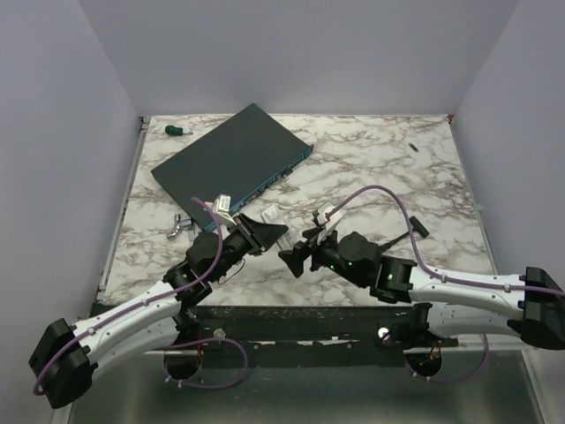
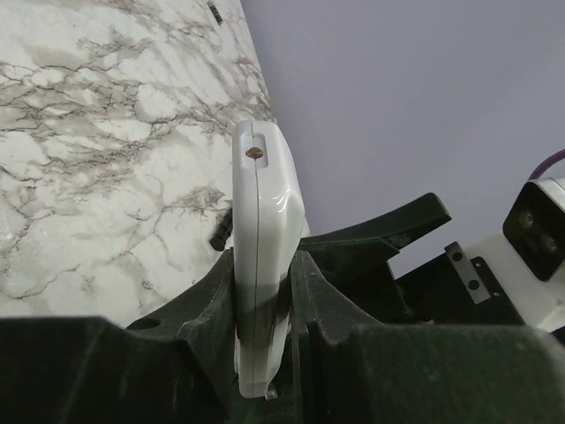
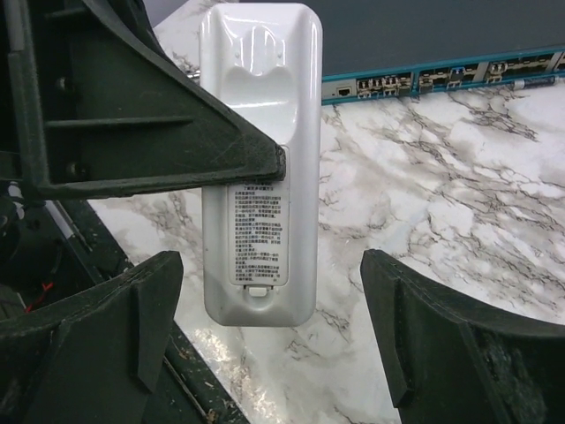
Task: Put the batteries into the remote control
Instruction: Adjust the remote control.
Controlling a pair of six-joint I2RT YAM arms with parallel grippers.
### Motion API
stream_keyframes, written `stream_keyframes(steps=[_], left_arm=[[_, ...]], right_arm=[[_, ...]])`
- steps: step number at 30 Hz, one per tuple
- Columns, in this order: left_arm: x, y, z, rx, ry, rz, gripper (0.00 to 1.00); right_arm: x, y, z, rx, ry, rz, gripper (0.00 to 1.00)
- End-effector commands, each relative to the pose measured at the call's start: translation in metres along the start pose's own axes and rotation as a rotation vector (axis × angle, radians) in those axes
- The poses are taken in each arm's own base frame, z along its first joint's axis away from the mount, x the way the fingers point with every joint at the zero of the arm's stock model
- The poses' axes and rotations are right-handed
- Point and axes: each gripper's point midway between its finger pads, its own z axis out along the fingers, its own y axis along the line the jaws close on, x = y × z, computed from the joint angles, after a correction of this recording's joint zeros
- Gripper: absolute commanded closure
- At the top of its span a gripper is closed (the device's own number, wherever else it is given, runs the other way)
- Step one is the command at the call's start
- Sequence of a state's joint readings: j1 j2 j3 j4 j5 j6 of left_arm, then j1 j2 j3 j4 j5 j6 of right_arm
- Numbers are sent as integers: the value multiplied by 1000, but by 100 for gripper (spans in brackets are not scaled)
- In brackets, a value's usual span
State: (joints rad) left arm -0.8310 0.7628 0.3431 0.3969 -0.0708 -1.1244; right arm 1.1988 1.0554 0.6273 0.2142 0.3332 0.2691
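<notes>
The white remote control point(image 3: 258, 159) is held off the table, its back with the labelled battery cover point(image 3: 258, 234) facing the right wrist camera. My left gripper point(image 2: 260, 269) is shut on it edge-on, one finger on each flat face; from above the remote control point(image 1: 270, 215) pokes out of the left gripper point(image 1: 263, 231). My right gripper point(image 3: 272, 300) is open, its fingers point(image 3: 141, 318) either side of the remote's lower end without touching it. One small dark cylinder point(image 1: 412, 146) point(image 1: 419, 227), possibly a battery, lies on the marble to the right.
A big dark flat box with a blue edge point(image 1: 234, 159) lies at the back left. A green-handled screwdriver point(image 1: 177, 131) sits near the back left corner, and a small metal piece point(image 1: 181, 227) by the left arm. Grey walls enclose the table point(image 1: 371, 168).
</notes>
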Motion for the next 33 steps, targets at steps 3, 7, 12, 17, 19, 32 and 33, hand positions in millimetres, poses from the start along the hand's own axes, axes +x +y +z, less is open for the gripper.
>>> stream_keyframes(steps=[3,7,12,17,19,32,33], left_arm=[[-7,-11,0,44,-27,-34,100],[-9,-13,0,45,-35,-41,100],[-7,-9,0,36,-31,-54,100],[-4,-6,0,38,-28,-80,100],[-3,-6,-1,42,-19,-83,100],[-15,-4,-13,31,-69,-83,10],[-17,-4,-15,29,-78,-79,9]], right_arm=[[-9,3,17,39,-36,29,14],[-3,1,23,54,-28,31,19],[-1,1,26,63,-33,34,31],[-1,4,29,49,-37,45,50],[-1,7,29,35,-40,49,59],[-7,26,9,-82,26,63,99],[-4,27,7,-94,42,57,99]])
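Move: My left hand already holds the remote control by its middle, the remote's centre only about 1 cm ahead of that hand's pinch. From my open right hand the remote's middle lies roughly 5 cm ahead, 5 cm left and 2 cm lower, its near end pointing back at me. On the table some 17 cm below, the dark case is centred about 30 cm ahead and 21 cm left, the hammer about 11 cm ahead and 30 cm right. I bring my right hand down about 2.5 cm and a little left and forward, around the remote's near end, closing its fingers until they pinch both sides. My left hand holds the remote nearly still for this, then opens wide and lets go, as my right hand, keeping its grip, starts up and slightly back, some 1.5 cm. ##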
